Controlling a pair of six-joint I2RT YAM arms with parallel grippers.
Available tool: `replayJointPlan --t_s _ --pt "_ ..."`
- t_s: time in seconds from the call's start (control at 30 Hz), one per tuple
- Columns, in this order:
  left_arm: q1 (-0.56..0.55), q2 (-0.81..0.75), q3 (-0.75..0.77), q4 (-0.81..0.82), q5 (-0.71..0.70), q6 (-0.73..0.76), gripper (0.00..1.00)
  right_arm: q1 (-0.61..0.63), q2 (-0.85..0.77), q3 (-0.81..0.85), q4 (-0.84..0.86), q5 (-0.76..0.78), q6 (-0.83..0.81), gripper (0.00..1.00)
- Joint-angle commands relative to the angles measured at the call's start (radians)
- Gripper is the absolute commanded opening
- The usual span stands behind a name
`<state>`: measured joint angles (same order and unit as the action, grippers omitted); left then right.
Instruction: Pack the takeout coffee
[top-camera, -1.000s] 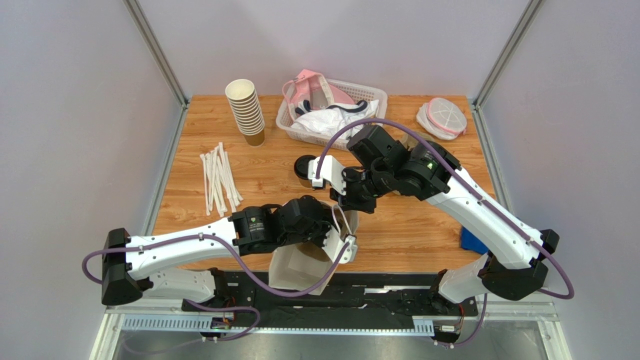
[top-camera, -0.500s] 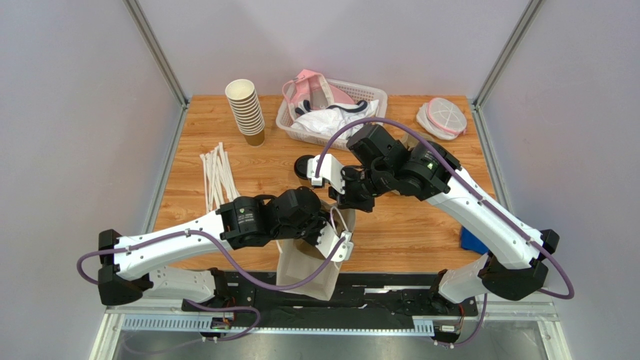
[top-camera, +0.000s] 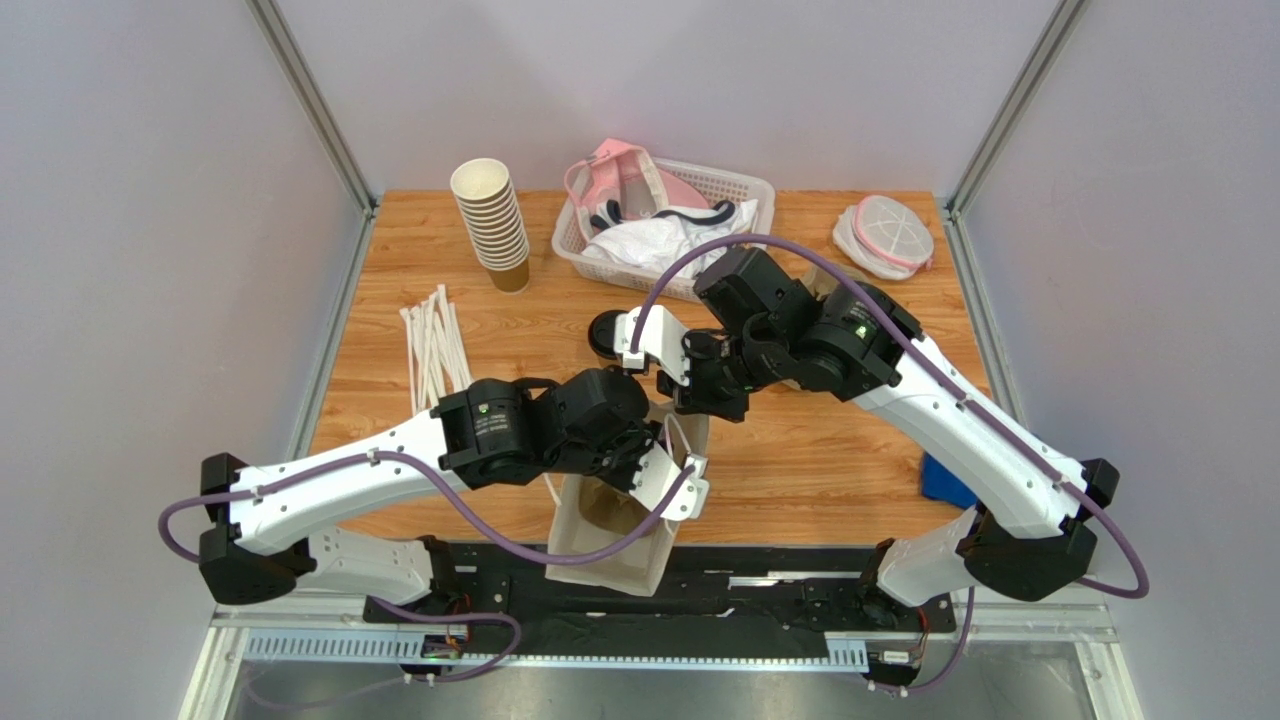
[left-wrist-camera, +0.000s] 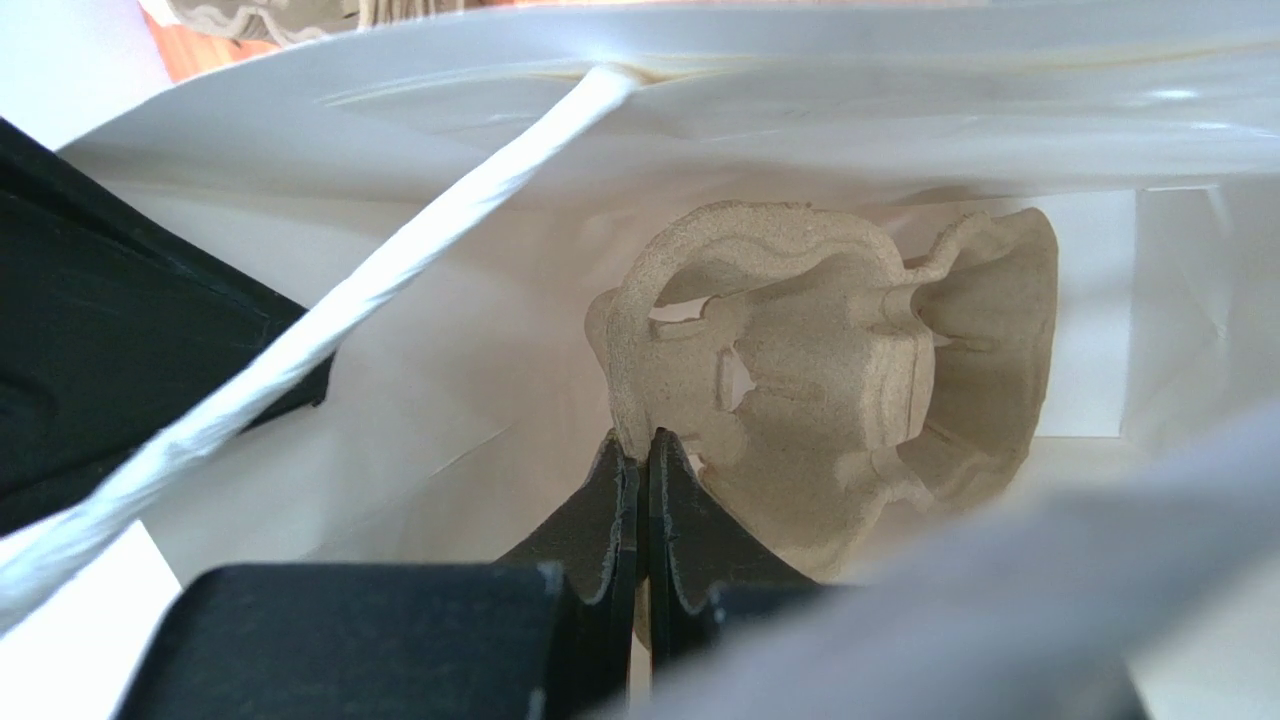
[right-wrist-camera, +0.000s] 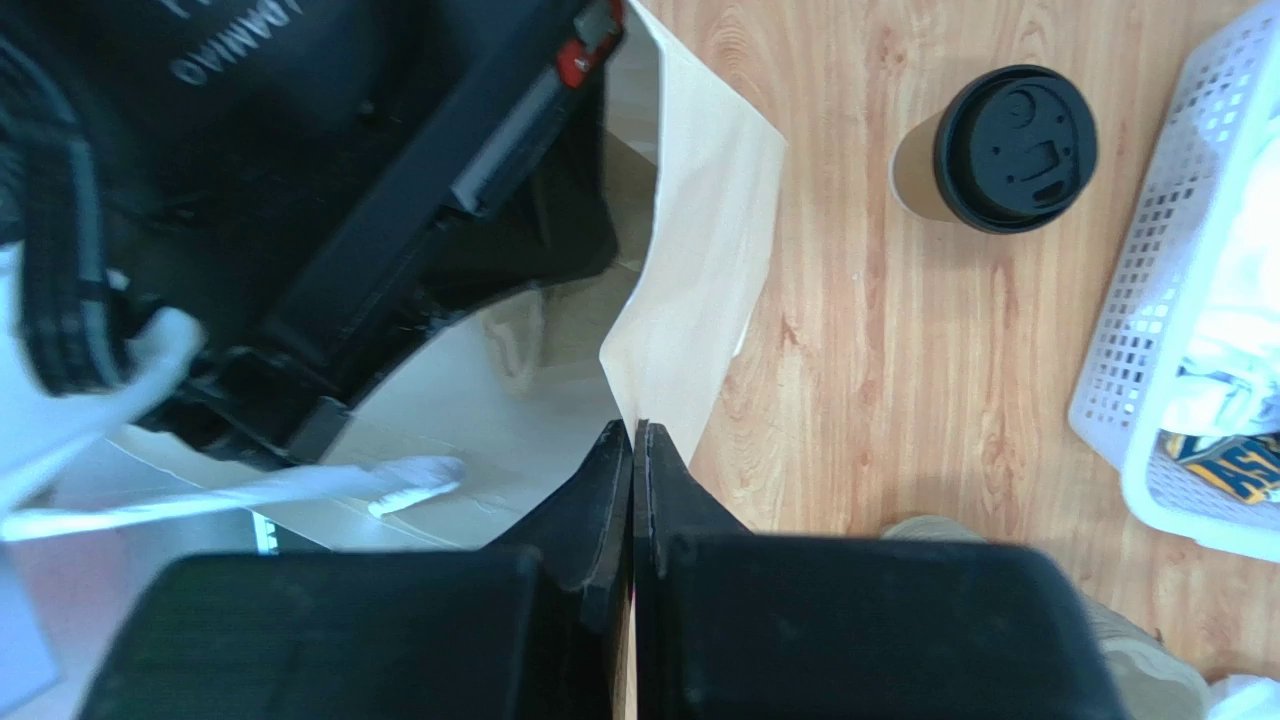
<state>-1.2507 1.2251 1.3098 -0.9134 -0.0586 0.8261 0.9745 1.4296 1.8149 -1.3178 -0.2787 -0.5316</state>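
The takeout coffee (right-wrist-camera: 1010, 147), a kraft-brown cup with a black lid, stands upright on the wooden table beyond the bag. It also shows in the top view (top-camera: 607, 332), partly hidden by my right arm. A white paper bag (top-camera: 601, 543) stands open at the table's near edge. My left gripper (left-wrist-camera: 646, 447) is inside the bag, shut on the edge of a beige pulp cup carrier (left-wrist-camera: 842, 390). My right gripper (right-wrist-camera: 633, 435) is shut on the bag's far rim (right-wrist-camera: 699, 285) and holds it open. A white rope handle (left-wrist-camera: 346, 330) crosses the left wrist view.
A stack of lidless brown cups (top-camera: 493, 222) stands at the back left. White wrapped straws (top-camera: 436, 357) lie on the left. A white basket (top-camera: 661, 225) with bags sits at the back, a round pink-edged container (top-camera: 884, 237) at the back right, a blue object (top-camera: 944, 483) at the right edge.
My left arm has moved up a little and slightly to the left, lifting the carrier a little in the bag. The bag has gone from tilted to more upright. My right arm has hardly moved.
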Motion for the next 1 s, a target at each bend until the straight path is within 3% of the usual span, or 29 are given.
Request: replayJointPlan --t_s 0.0,0.73,0.83,0.87,0.97 --pt "-0.021 0.005 0.075 -0.063 -0.004 -0.048 0.00 0.007 -0.026 0.011 0.045 0.015 -0.007 0.00" --pt "0.008 0.024 -0.110 0.024 0.052 -0.113 0.00 0.007 -0.026 0.034 0.040 -0.025 -0.005 0.00" --pt "0.014 0.011 -0.116 0.039 0.033 -0.116 0.14 0.007 -0.024 0.031 0.040 -0.027 -0.007 0.00" --pt "0.014 0.007 -0.113 0.045 0.029 -0.114 0.28 0.006 -0.024 0.027 0.040 -0.025 -0.008 0.00" --pt "0.014 -0.012 -0.098 0.054 0.016 -0.113 0.45 0.007 -0.026 0.018 0.042 -0.025 -0.011 0.00"
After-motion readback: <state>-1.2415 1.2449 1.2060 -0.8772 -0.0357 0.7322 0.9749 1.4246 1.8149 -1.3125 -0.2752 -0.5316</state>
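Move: The cup holder, already pinched by its edge in the left fingers, has its middle about 4 cm back, 3 cm to the right and 5 cm below that hand; the paper bag's floor is roughly 17 cm below, 2 cm back and 3 cm right. The lidded coffee stands some 18 cm ahead of the left hand, 5 cm left and 16 cm below. From the right hand, the holder lies about 5 cm back, 5 cm left and 11 cm below. The cup holder is taken down into the paper bag by the left hand, which first eases up slightly and back 1 to 2 cm, then sinks about 5 cm with a small tilt of some 5 degrees. Near the bottom its fingers part to about a third and let go of the holder's edge. The right hand stays in place, still pinching the bag's far rim to keep the mouth open. ##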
